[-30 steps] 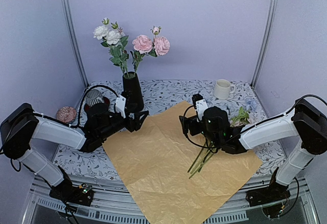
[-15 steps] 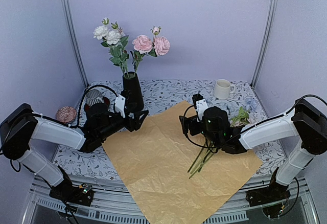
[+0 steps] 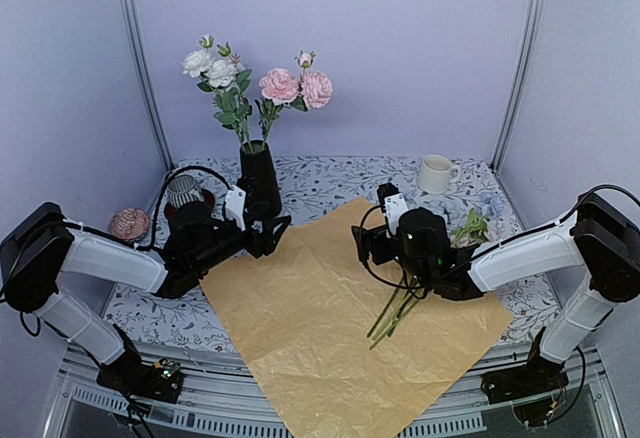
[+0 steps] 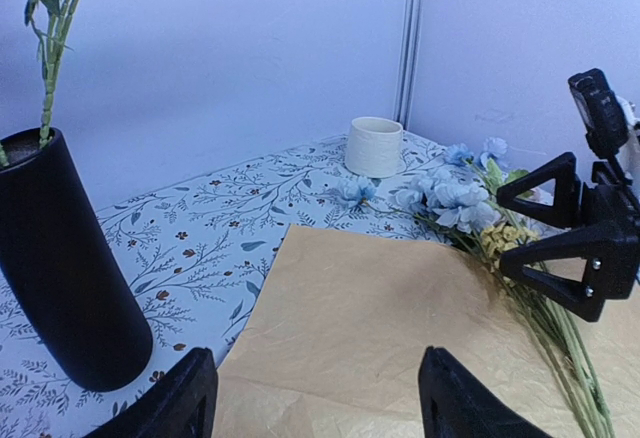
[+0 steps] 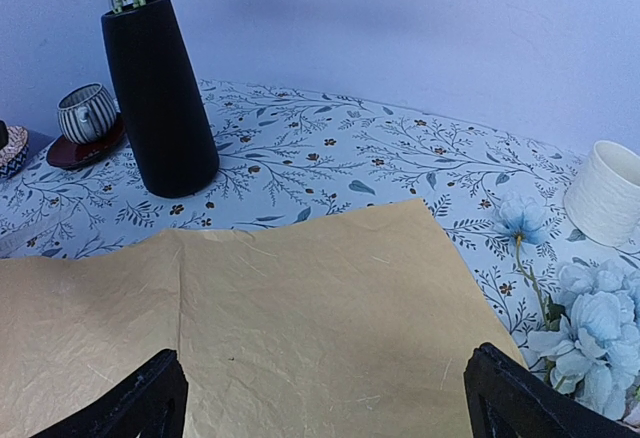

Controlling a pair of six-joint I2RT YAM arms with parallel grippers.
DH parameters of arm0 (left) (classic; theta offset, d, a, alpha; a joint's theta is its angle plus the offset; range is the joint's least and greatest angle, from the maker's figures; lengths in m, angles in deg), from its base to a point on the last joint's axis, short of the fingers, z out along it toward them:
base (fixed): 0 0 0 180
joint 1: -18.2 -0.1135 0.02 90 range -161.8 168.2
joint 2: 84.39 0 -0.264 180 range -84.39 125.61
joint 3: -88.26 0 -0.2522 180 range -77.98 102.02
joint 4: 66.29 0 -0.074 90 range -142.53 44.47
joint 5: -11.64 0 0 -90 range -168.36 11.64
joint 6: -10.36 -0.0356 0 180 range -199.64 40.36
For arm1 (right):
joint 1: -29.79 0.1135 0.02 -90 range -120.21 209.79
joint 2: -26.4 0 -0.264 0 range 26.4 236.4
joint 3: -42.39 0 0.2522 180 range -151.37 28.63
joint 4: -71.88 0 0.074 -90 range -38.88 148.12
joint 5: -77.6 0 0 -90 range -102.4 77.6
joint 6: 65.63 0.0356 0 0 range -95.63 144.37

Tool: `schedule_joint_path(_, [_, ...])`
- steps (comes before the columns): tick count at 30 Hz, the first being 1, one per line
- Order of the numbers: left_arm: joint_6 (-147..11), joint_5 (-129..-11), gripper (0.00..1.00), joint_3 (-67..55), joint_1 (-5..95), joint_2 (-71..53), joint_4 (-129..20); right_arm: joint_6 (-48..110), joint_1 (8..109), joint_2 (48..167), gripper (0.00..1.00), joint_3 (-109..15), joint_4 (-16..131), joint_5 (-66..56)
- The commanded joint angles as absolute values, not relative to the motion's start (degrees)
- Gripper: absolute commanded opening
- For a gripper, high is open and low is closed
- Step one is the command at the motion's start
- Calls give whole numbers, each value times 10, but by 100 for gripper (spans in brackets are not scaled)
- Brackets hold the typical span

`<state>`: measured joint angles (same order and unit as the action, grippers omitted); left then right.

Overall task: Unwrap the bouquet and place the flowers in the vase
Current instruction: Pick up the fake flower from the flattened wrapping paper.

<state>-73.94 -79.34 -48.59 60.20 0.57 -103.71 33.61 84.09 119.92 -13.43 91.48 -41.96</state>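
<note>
The black vase (image 3: 259, 180) stands at the back left and holds pink and white roses (image 3: 262, 83). The bouquet's tan paper (image 3: 330, 328) lies spread flat on the table. Loose flowers lie along its right side: green stems (image 3: 392, 313) on the paper, blue and yellow blooms (image 4: 450, 198) past its edge. My left gripper (image 3: 275, 238) hovers open over the paper's left corner, just right of the vase (image 4: 60, 278), and holds nothing. Over the paper's far corner my right gripper (image 3: 365, 246) hangs wide open and empty, with the blue blooms (image 5: 590, 328) to its right.
A white mug (image 3: 436, 173) sits at the back right. Left of the vase are a striped cup on a red saucer (image 3: 185, 191) and a pink round object (image 3: 129, 223). Purple walls and metal posts close in the floral tablecloth (image 3: 330, 178).
</note>
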Motion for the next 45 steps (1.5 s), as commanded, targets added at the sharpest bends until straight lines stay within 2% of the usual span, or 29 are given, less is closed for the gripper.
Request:
schedule_joint_path(1, [-746,-798,71,-492,609,-6,-1050,341,839,1186,99,-141,907,-420])
schedule_joint_path(11, [-745,-798,71,-492,611,-7,-1050,362,839,1163,99,-141,879,-420])
schedule_joint_path(15, [-748,-802,71,-492,610,-7,-1050,432,839,1128,99,-153,782,-420])
schedule_joint_path(22, [-749,-800,71,-490,613,-2,-1050,614,839,1102,99,-218,524,-399])
schedule_joint_path(31, [-751,-801,71,-488,616,0,-1049,712,821,1042,99,-195,401,-359])
schedule_joint_path(33, [-751,-801,71,-488,617,-1,-1049,725,803,1047,96,-209,356,-344])
schedule_joint_path(36, [-752,-803,71,-488,617,-1,-1049,744,787,1059,83,-231,292,-353])
schedule_joint_path(39, [-753,-806,71,-489,618,-4,-1048,760,767,1067,66,-240,261,-345])
schedule_joint_path(43, [-754,-807,71,-492,620,-9,-1047,787,744,1064,54,-224,258,-322])
schedule_joint_path(45, [-755,-809,71,-492,620,-9,-1047,799,737,1060,52,-214,260,-311])
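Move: The stems of the flowers left on the flattened paper lie roughly 13 cm to the right of the open right hand, about 3 cm back and some 13 cm below it. The yellow flowers sit about 4 cm ahead and 14 cm right, the blue blooms some 14 cm ahead and 16 cm right, and the mug about 30 cm ahead and 20 cm right. From the left hand the stems are roughly 31 cm to the right, 3 cm back and 16 cm down. The right hand swings right across the paper by about 12 cm towards the remaining flowers, first lifting a touch and drawing back about 5 cm, then sinking to end over the stems roughly 4 or 5 cm lower than it began. On the way the wrist tips the fingers down some 40 degrees and turns clockwise about 25 degrees to line up with the stems, and in the last part of the swing the wide-open fingers close to about half, still empty. ##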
